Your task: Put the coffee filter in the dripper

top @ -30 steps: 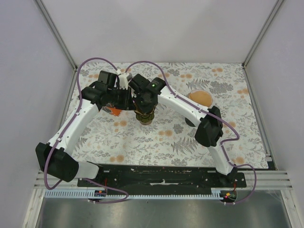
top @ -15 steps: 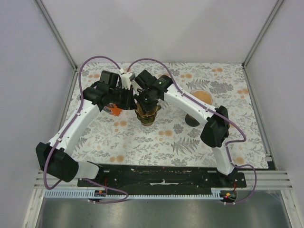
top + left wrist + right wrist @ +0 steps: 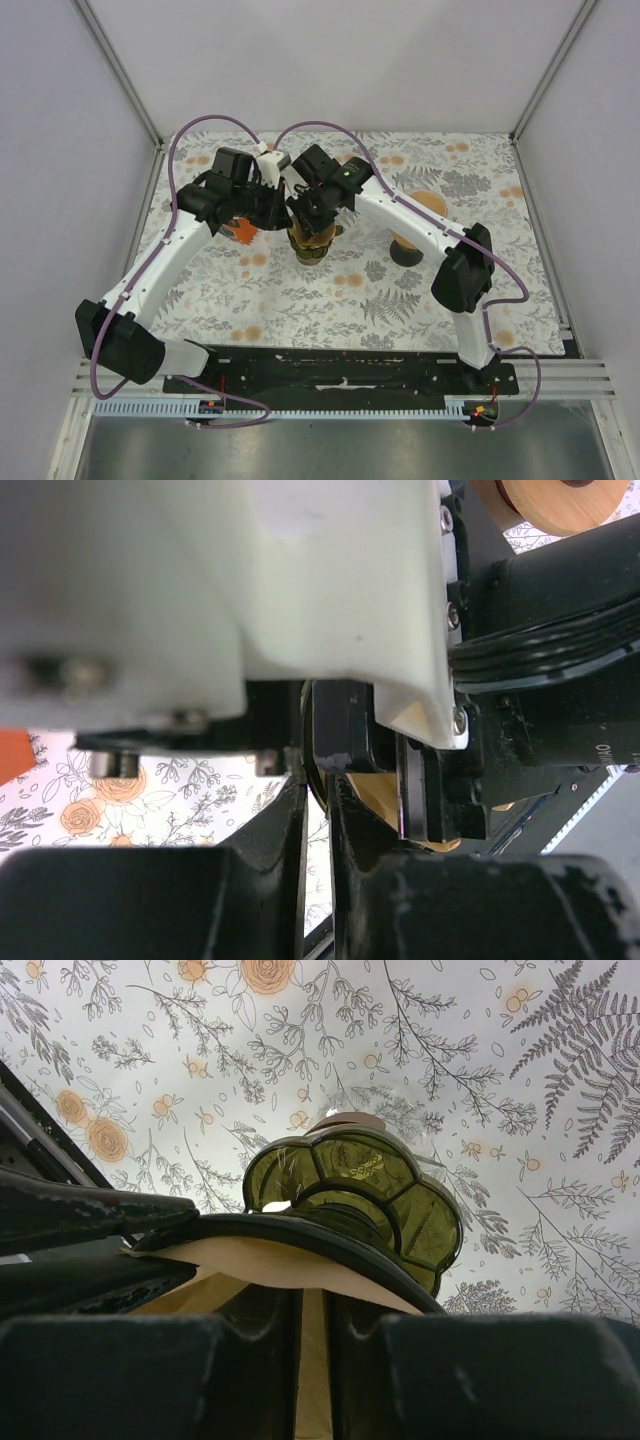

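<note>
The olive-green glass dripper [image 3: 355, 1185] with a black rim stands mid-table [image 3: 312, 247], both arms meeting over it. The tan coffee filter [image 3: 290, 1265] lies inside, under the rim. My right gripper [image 3: 315, 1305] hovers just above the filter, jaws a narrow gap apart, paper showing through the gap. My left gripper [image 3: 318, 780] comes in from the left [image 3: 278, 212]. Its fingers [image 3: 90, 1210] pinch the dripper's rim and the filter's edge.
An orange object [image 3: 238, 232] lies left of the dripper under the left arm. A round wooden disc [image 3: 428, 205] on a black foot [image 3: 405, 256] stands to the right. The floral cloth [image 3: 350, 300] covers the table, and frame posts rise at the back corners.
The right jaws have parted slightly off the filter and the right arm has risen a little. The left jaws have narrowed on the rim.
</note>
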Robot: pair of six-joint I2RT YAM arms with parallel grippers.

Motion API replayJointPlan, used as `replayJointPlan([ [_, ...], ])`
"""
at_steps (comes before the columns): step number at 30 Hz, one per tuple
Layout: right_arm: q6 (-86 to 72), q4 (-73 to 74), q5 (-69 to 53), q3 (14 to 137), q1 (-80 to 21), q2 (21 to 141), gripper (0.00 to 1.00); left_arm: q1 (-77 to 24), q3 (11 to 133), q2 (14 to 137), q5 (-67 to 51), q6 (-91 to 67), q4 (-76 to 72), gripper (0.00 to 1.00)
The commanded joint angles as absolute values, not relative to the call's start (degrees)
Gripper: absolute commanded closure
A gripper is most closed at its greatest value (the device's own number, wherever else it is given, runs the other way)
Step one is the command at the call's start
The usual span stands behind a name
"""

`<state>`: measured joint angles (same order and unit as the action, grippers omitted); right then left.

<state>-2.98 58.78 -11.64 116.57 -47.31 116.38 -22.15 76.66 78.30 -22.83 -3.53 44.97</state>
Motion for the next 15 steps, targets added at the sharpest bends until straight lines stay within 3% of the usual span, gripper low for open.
replayJointPlan([
  [1, -0.53, 52.47, -15.99, 117.34, -47.02, 107.93, 0.86, -20.57, 76.73, 79.63, -18.90, -6.77, 48.25, 0.91],
  [5, -3.51, 53.00, -17.83, 117.16, -46.06, 108.19, 1.00, -20.57, 77.17, 79.72, -18.81, -7.03, 48.25, 0.91],
  [15, -16.34, 55.54, -20.22, 120.67, -42.98, 111.18, 1.00, -20.65, 77.17, 79.80, -19.07, -6.77, 48.08, 0.92],
])
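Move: The dripper with the coffee filter in its mouth is centred about 5 cm to the right of the left hand, some 2 cm back and 5 cm below. From the right hand it lies straight below by about 4 cm and 2 cm back. The orange box stands roughly 14 cm left and 4 cm forward of the left hand; the wood-topped stand is about 20 cm to the right of the right hand, 1 cm back. The dripper's left rim, with the filter's edge, stays pinched in the left fingers, which hold nearly in place. Over the filter's mouth the slightly open right fingers close fully, then rise about 1.5 cm while the wrist turns some 10 degrees, swinging the pointing direction back and to the left; the tips remain by the paper just inside the forward rim. ##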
